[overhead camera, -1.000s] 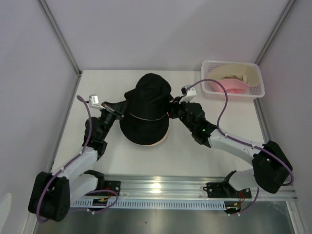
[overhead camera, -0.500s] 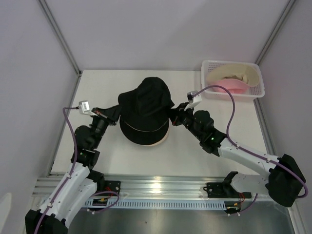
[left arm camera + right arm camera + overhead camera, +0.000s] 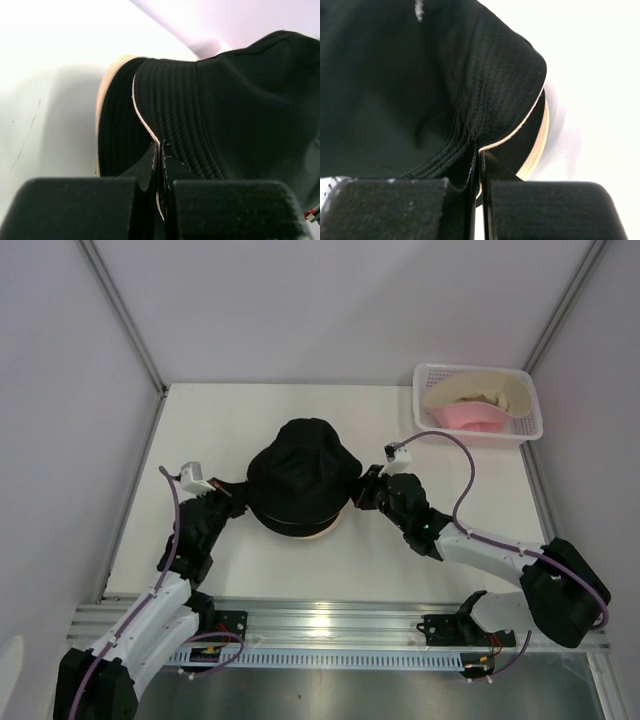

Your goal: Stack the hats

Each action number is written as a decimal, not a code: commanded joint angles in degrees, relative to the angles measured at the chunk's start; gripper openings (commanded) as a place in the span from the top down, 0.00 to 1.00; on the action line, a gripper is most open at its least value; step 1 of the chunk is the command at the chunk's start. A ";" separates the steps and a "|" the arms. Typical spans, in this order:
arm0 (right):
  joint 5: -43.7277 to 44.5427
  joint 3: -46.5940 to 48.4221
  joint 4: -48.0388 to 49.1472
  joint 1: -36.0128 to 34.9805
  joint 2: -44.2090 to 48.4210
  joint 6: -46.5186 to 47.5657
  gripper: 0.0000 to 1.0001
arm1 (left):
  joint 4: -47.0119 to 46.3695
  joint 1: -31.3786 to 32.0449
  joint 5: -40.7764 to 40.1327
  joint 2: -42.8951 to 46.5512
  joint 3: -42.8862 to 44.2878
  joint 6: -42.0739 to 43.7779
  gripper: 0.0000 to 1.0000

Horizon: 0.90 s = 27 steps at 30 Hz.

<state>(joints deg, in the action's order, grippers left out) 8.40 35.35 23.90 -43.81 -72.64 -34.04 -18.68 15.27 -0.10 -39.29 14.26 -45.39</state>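
A black hat (image 3: 303, 472) sits over a stack at the table's middle. Under it shows the brim of a second black hat (image 3: 117, 135), and below that the rim of a tan hat (image 3: 318, 532). My left gripper (image 3: 238, 508) is shut on the top hat's cream-piped brim at its left side, the pinch seen close up in the left wrist view (image 3: 161, 150). My right gripper (image 3: 360, 495) is shut on the same brim at its right side (image 3: 478, 152). The tan rim (image 3: 538, 145) lies just beneath the held edge.
A white lattice basket (image 3: 528, 425) stands at the back right, holding a pink hat (image 3: 470, 417) and a cream hat (image 3: 480, 390). White walls close in the table on three sides.
The top black hat has come down and toward me, from tilted above the stack to sitting over it. Both grippers dropped with its brim and stayed shut.
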 commanded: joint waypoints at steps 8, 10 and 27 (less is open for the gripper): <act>-5.15 -1.25 0.00 1.01 -10.24 -10.69 1.00 | 12.42 0.11 -8.68 -1.94 1.91 -1.02 0.99; -4.98 -2.83 0.36 0.83 -10.15 -11.49 1.00 | 14.89 0.20 -9.66 -0.09 1.65 -1.11 0.99; -12.79 8.49 -7.03 14.71 1.81 -7.71 0.37 | 8.23 0.11 -11.32 -10.17 7.43 7.41 0.99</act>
<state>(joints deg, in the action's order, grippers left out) -0.95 39.35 16.95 -32.23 -72.01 -43.27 -10.20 15.64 -6.83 -45.19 17.69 -41.95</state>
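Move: The black hat held by its brim between the two hands has its middle about 13 cm right and 4 cm ahead of the left hand, 3 cm above it. From the right hand it is some 11 cm left, 2 cm ahead and 3 cm up. The hat stack beneath lies 12 cm right and 1 cm ahead of the left hand, 12 cm left of and level with the right, about 7 cm below both. The basket stands 29 cm right of the right hand, 20 cm ahead, 9 cm down. The black hat is lowered onto the stack, both hands sinking about 4 cm and tipping down slightly, the left easing 2 cm left with its brim pinch kept throughout. Once down, the right hand opens wide, lets go of the brim and draws off right, then also up and forward, some 6 cm up and as much to the right, away from the hat. ##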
